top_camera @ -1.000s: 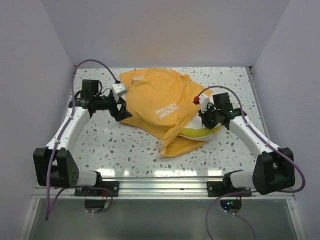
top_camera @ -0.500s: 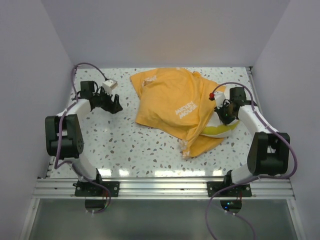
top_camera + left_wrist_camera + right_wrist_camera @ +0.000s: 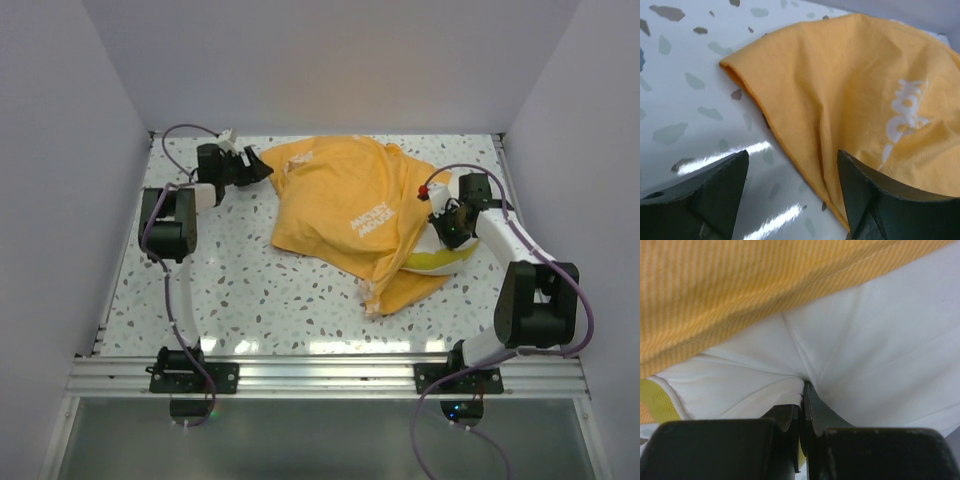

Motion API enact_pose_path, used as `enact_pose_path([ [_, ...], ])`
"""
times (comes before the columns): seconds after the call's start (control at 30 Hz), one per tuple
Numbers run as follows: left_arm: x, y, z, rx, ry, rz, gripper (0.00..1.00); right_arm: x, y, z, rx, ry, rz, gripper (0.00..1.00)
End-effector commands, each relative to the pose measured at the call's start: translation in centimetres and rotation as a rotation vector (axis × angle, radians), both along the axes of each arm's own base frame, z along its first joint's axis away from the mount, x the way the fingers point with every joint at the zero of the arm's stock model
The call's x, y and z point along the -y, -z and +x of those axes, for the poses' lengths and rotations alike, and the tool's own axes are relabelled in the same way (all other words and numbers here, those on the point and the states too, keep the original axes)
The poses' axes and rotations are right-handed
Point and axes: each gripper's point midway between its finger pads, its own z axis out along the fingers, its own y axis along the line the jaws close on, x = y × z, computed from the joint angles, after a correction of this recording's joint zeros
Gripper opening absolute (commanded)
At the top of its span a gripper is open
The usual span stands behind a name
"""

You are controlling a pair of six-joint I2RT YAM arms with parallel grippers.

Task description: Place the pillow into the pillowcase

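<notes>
The orange-yellow pillowcase (image 3: 335,205) lies bunched across the middle of the table, with white lettering on top. The cream-white pillow (image 3: 438,262) pokes out of its right side, showing a yellow-green strip. My right gripper (image 3: 447,226) is shut on a fold of the white pillow (image 3: 880,335) fabric, just below the pillowcase (image 3: 740,285) hem. My left gripper (image 3: 262,169) stands open at the pillowcase's far-left corner. In the left wrist view the left gripper (image 3: 790,162) has the pillowcase (image 3: 865,95) edge lying between its fingers, with no grip on it.
The speckled white table (image 3: 240,290) is walled in on the left, right and back. An aluminium rail (image 3: 320,375) with both arm bases runs along the near edge. Purple cables loop off both arms.
My left arm has swung from the table's left side up to the pillowcase's far-left corner. Pillow and pillowcase shifted right a second ago with my right gripper, which has since stayed still.
</notes>
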Motion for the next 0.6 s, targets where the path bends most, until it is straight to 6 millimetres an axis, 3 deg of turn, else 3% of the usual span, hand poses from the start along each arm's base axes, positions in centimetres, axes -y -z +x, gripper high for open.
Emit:
enact_pose_path([
  [0.0,1.4,-1.4,3.4,0.038,-0.081,-0.103,0.76,1.5,-0.7,0.6,0.016,0.055,-0.038,0.0],
  [0.13,2.7,1.8,3.7,-0.055,-0.124,-0.148,0.73,1.2,-1.2,0.7,0.014,0.061,-0.023,0.0],
  [0.23,2.9,3.6,3.6,-0.128,-0.163,-0.178,0.64,1.2,-1.6,0.9,0.02,0.063,-0.023,0.0],
  [0.33,3.0,3.9,3.4,-0.151,-0.16,-0.177,0.41,1.3,-2.0,1.1,0.032,0.062,-0.025,0.0],
  [0.37,2.7,3.8,3.4,-0.141,-0.153,-0.145,0.17,1.3,-2.1,1.1,0.034,0.06,-0.024,0.0],
  [0.43,1.6,0.1,4.5,-0.059,-0.148,-0.09,0.0,1.3,-2.1,1.1,0.038,0.053,-0.028,0.0],
  [0.47,0.8,-0.9,4.5,-0.033,-0.126,-0.021,0.0,1.4,-2.1,1.1,0.039,0.056,-0.03,0.0],
  [0.53,-0.2,-7.6,5.3,0.091,-0.092,0.053,0.0,1.8,-2.1,1.5,0.055,0.063,-0.041,0.0],
  [0.57,-0.7,-8.5,4.6,0.099,-0.047,0.144,0.0,2.0,-2.1,1.7,0.059,0.068,-0.048,0.0],
])
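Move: The far left edge of the pillowcase, just in from its corner, lies about 4 cm ahead of the open left gripper, 3 cm to its right and 2 cm lower. The case's white lettering is some 29 cm to the gripper's right and 18 cm nearer the base; the pillow's exposed end is about 44 cm right and 25 cm back. From the right gripper, already on the pillow, that case edge is roughly 29 cm ahead and 44 cm left. Bring the left gripper about 4 cm forward and 3 cm right onto the pillowcase's edge beside the far left corner, dipping some 2 cm and rolling slightly as the fingers shut from wide open to pinch the cloth. Then ease up about 1 cm and back left. Keep the right gripper shut on the pillow, in place. ##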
